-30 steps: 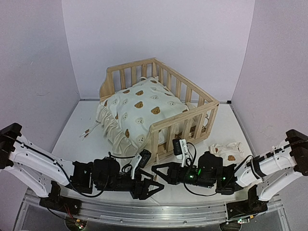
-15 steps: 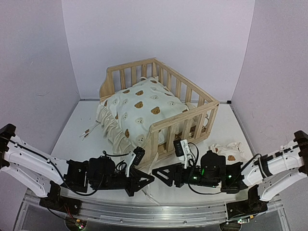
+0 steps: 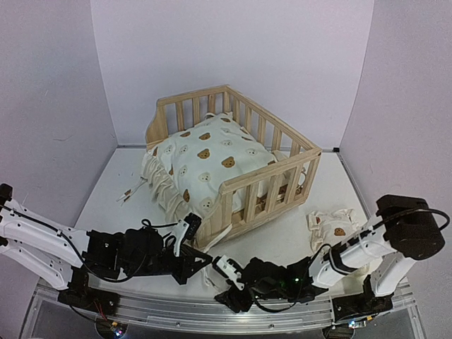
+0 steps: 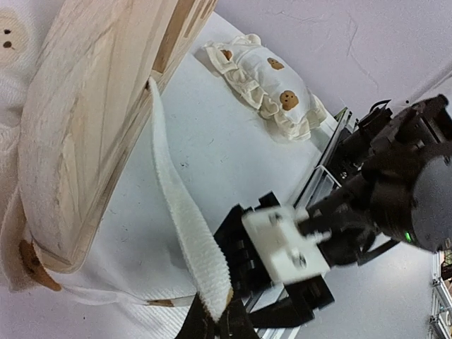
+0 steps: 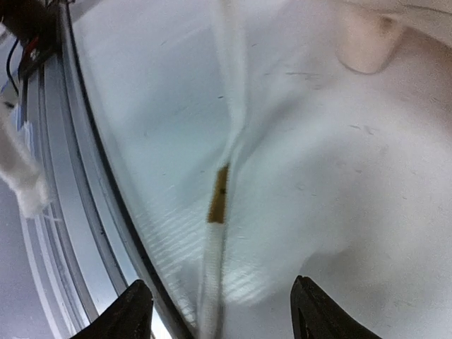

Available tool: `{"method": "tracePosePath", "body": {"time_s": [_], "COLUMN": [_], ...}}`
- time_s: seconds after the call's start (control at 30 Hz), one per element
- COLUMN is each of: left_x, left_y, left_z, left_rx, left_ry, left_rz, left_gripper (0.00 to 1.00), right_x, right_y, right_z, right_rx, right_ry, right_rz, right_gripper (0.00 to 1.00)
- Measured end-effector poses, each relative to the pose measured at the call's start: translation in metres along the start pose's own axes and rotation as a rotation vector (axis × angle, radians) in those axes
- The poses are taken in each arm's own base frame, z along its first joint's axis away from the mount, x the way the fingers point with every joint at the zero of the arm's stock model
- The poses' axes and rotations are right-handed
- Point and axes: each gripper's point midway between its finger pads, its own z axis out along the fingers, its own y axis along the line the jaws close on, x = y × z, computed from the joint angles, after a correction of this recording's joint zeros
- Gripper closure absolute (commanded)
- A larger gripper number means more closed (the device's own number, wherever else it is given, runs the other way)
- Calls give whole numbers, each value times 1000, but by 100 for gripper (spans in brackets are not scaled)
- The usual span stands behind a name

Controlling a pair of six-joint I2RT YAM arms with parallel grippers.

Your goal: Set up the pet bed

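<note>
The pet bed (image 3: 272,173), a light pine frame with slatted rails, stands mid-table with a cream bear-print cushion (image 3: 208,159) lying in it. In the left wrist view its rail (image 4: 92,127) fills the left side. A white tie (image 4: 185,229) runs from the cushion's corner down to my left gripper (image 4: 215,321), which is shut on its end. My left gripper (image 3: 203,259) sits in front of the bed's near corner. My right gripper (image 3: 227,299) is low by the front edge. It stands open (image 5: 226,314), with a second brown-tipped tie (image 5: 217,212) lying between its fingers (image 5: 134,311) untouched.
A small bear-print pillow (image 3: 332,222) lies on the table right of the bed, also seen as the pillow (image 4: 265,85) in the left wrist view. A round wooden foot (image 5: 364,42) shows ahead of the right gripper. The metal front rail (image 5: 63,176) runs close on its left.
My left gripper closed on the cushion's tie and drew back to the left. My right gripper opened, turned and dropped low toward the table's front edge.
</note>
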Motion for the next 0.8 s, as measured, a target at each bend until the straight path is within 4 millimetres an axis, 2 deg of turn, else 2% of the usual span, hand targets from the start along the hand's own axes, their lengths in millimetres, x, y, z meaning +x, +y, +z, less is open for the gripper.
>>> {"method": "tracePosePath", "body": {"time_s": [0.07, 0.17, 0.3, 0.4, 0.57, 0.6, 0.63, 0.8], "left_x": [3, 5, 8, 4, -1, -1, 0, 5], "left_y": [4, 10, 14, 15, 17, 19, 20, 24], "left_z": [1, 1, -1, -6, -12, -13, -13, -11], "left_rx": [-17, -38, -58, -62, -70, -75, -79, -93], "left_ry": [12, 22, 32, 23, 4, 4, 6, 21], "left_rz": [0, -3, -12, -17, -32, -34, -35, -38], "left_gripper": [100, 100, 100, 100, 100, 100, 100, 100], "right_x": [0, -2, -6, -6, -11, -11, -12, -10], "right_y": [13, 23, 21, 12, -2, -3, -5, -9], "right_z": [11, 21, 24, 28, 34, 34, 33, 23], "right_rx": [-2, 25, 103, 167, 244, 254, 263, 272], "right_ry": [-6, -45, -105, -136, -191, -196, -201, -197], "right_rz": [-60, -116, -154, -169, -168, -174, -171, -191], "right_gripper": [35, 42, 54, 60, 83, 89, 99, 100]}}
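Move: The right hand, open and just above the table, has the second strap's brown patch about 2 cm ahead, 2 cm to its left and barely 1 cm lower. The crib's near corner stands some 12 cm ahead of this hand, 3 cm left and 5 cm up; the first strap, pinched in the left fingers, is about 12 cm above, 1 cm ahead and 1 cm left. From the left hand the brown patch lies about 11 cm below, 2 cm ahead and 3 cm to the right. The right fingers close fully on the second strap and pinch it at its brown patch, close over the table. To get there the hand slides about 3 cm left, slightly back, then comes forward some 3 cm while its fingertips swing forward about 20 degrees. The left hand keeps its pinch on the first strap and draws it about 2 cm left. ##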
